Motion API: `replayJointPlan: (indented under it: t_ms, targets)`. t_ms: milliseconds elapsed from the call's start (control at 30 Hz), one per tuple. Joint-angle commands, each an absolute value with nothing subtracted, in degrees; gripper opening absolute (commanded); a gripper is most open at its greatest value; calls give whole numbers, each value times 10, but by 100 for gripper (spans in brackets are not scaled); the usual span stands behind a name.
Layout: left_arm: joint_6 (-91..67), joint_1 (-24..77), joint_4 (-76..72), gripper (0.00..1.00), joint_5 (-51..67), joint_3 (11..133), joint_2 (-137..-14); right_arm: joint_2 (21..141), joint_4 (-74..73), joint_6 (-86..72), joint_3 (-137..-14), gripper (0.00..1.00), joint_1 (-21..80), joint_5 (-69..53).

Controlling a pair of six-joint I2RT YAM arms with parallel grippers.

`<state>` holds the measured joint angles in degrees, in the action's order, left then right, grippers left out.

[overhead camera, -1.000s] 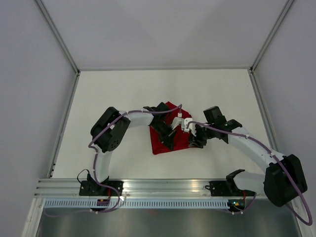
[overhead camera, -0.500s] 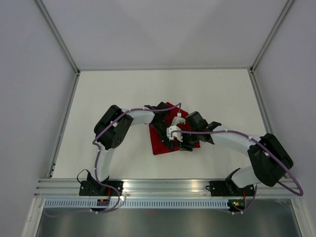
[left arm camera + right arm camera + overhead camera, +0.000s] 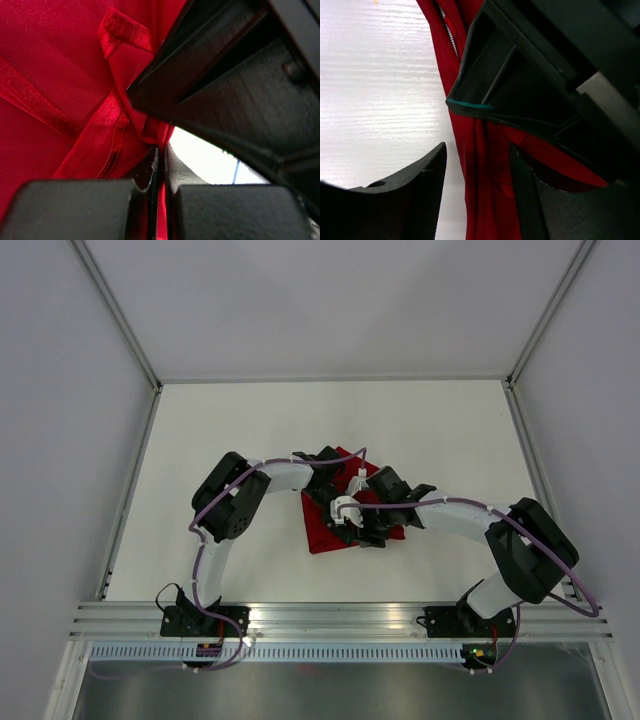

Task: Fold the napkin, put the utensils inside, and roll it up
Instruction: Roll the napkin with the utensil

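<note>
The deep-red napkin (image 3: 322, 536) lies bunched at the middle of the white table, largely covered by both grippers. My left gripper (image 3: 337, 506) is shut on a raised fold of the napkin (image 3: 65, 75); the cloth is pinched thin between its pads (image 3: 161, 167). My right gripper (image 3: 358, 526) is pressed close against the left one. It stands open (image 3: 477, 150), and a hanging edge of the napkin (image 3: 487, 200) runs between its fingers, against the right finger (image 3: 530, 200). The utensils are out of view.
The white table (image 3: 250, 430) is walled by grey panels at the back and both sides. A metal rail (image 3: 340, 618) runs along the near edge by the arm bases. Each wrist view is partly blocked by the other gripper's black body (image 3: 240, 85).
My right arm has swung left across the napkin, up against the left gripper, and its jaws have opened wider. The left gripper has stayed shut on the fold.
</note>
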<state>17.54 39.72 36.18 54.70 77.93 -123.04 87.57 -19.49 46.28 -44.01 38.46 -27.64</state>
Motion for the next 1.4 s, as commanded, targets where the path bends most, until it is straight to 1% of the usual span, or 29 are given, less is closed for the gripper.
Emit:
replayJointPlan:
  t_ms: [0,133,233,267,333,367,433,467,533,567,600,633,767,967,1100,1233,1367]
  targets:
    - [171,393,366,2,532,789,-1245,890,-182,461,-474,59,391,-275]
    - [171,392,367,2,532,789,-1245,902,-188,461,-482,59,392,-277]
    - [169,390,367,2,533,791,-1245,922,-219,465,-501,53,392,-284]
    - [169,390,367,3,533,791,-1245,927,-231,467,-507,49,392,-285]
    - [167,389,367,4,537,792,-1245,940,-250,471,-512,46,392,-284]
    - [165,388,367,4,537,793,-1245,947,-256,474,-514,40,393,-284]
    - [164,388,367,5,536,795,-1245,954,-265,476,-516,36,393,-287]
    - [163,388,367,6,538,795,-1247,957,-276,477,-518,31,392,-287]
    - [157,385,367,10,543,797,-1248,965,-284,479,-518,25,391,-291]
    - [156,384,367,12,547,797,-1249,969,-288,480,-516,20,391,-292]
    - [152,381,368,16,552,796,-1250,970,-288,480,-516,18,390,-293]
    - [152,380,367,19,553,795,-1250,973,-294,481,-517,14,391,-294]
    - [147,375,355,22,545,780,-1239,990,-310,484,-527,7,386,-308]
    - [103,355,334,25,572,757,-1221,1020,-338,490,-550,4,368,-329]
    - [61,337,279,25,584,715,-1187,1036,-352,494,-565,2,355,-335]
    - [19,320,205,25,562,675,-1148,1052,-379,501,-585,1,349,-345]
    - [-16,312,171,26,541,648,-1114,1080,-402,509,-613,1,345,-353]
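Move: Between the right hand's open fingers runs the napkin's rolled near edge, its gripping spot about 1 cm ahead, 1 cm left and 1 cm below. The napkin's right near corner lies some 8 cm to this hand's right and level with it, and the loose napkin's middle about 9 cm ahead and 5 cm left. The left hand already pinches the same rolled edge right at its pads; the left near corner lies roughly 8 cm to that hand's left and 3 cm back. Settling about 1 cm left, 1 cm down and slightly forward, the right hand shuts its open fingers on the rolled near edge, then keeps that pinch while its wrist tilts some 15 degrees, fingertips swinging back towards the bases. The left fingers part from their pinch once the right ones are closing, and that hand slides left along the roll and forward, about 4 cm and rising slightly, turning counter-clockwise. ##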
